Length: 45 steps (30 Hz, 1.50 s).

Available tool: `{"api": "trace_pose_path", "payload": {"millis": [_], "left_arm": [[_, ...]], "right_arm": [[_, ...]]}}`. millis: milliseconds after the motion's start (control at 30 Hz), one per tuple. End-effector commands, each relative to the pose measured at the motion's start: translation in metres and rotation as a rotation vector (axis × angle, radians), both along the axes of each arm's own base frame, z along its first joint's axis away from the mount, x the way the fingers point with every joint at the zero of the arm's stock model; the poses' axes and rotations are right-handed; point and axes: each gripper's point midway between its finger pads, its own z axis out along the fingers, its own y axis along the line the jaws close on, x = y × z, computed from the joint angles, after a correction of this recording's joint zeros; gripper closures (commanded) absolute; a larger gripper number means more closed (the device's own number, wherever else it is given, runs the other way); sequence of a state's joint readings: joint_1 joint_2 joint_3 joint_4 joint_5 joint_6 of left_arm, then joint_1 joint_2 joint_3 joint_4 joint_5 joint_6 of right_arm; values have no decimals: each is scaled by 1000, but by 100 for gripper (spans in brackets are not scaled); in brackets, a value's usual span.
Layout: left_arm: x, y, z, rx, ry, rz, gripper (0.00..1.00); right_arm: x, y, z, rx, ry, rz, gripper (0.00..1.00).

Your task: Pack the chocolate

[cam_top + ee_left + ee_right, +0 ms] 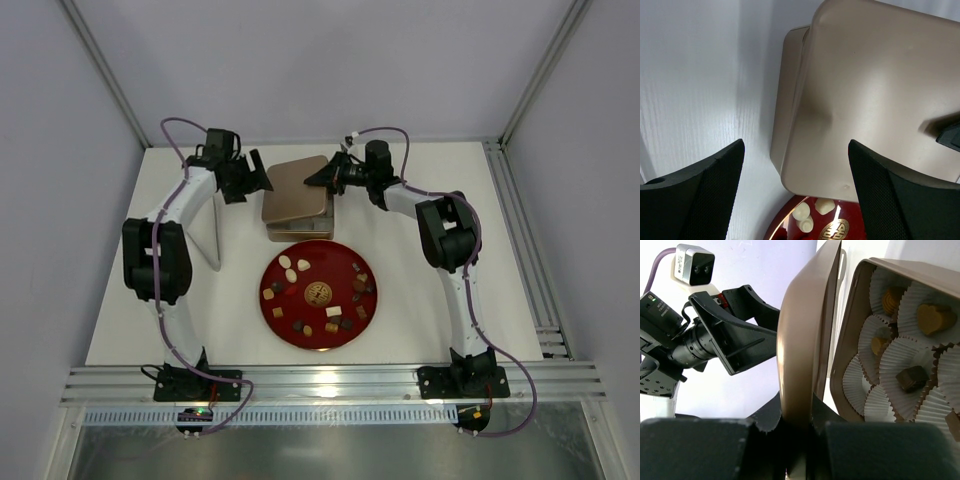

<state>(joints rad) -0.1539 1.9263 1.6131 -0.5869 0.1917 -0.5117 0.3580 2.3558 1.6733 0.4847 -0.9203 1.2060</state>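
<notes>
Chocolate [318, 296] in brown, tan and cream pieces lies spread on a round red plate [281, 322]. Behind the plate sits a tan box [850, 340] lined with white paper cups, and a few cups hold chocolate [912, 379]. My right gripper [805, 430] is shut on the edge of the tan lid [805, 340] and holds it tilted up over the box. In the top view the lid [295, 188] covers the box. My left gripper [796, 195] stands open at the lid's left corner [875, 100], with nothing between its fingers. Cream chocolates [810, 216] show below it.
A thin pale panel [216, 232] stands upright on the table left of the box. The white table [440, 320] ends at aluminium rails along the front and right. Grey walls enclose the sides and the back.
</notes>
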Motion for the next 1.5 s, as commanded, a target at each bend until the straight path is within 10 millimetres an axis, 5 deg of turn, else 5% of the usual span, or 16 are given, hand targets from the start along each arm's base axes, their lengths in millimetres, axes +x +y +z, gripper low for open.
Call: {"api": "trace_pose_path", "payload": {"millis": [0, 900, 1467], "left_arm": [[8, -3, 0, -19, -29, -16, 18], [7, -10, -16, -16, 5, -32, 18], [5, -22, -40, -1, 64, -48, 19]], "right_arm": [[-1, -2, 13, 25, -48, 31, 96], [-9, -9, -18, -4, 24, 60, 90], [1, -29, -11, 4, 21, 6, 64]]}}
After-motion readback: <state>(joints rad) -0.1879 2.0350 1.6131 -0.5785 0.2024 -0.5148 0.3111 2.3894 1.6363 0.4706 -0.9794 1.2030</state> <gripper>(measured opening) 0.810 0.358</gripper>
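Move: Under and to the right of the left hand is the lid: its middle lies about 9 cm right, level fore and aft, some 3 cm lower. The open chocolate tin is about 10 cm right, 1 cm back and 9 cm below that hand; the tongs lie 14 cm left and 7 cm back, the red plate 24 cm back and 14 cm right. From the right hand, which grips the lid, the tin is about 3 cm left, 3 cm back and 11 cm down. Lowering the lid about 2.5 cm onto the tin, the right hand then opens its fingers part way and backs out some 1.5 cm to its right, still at the raised right side. The left hand, staying wide open, sinks nearly 5 cm in steps, fastest at the end and drifting right, until its right finger comes onto the lid's left part. ##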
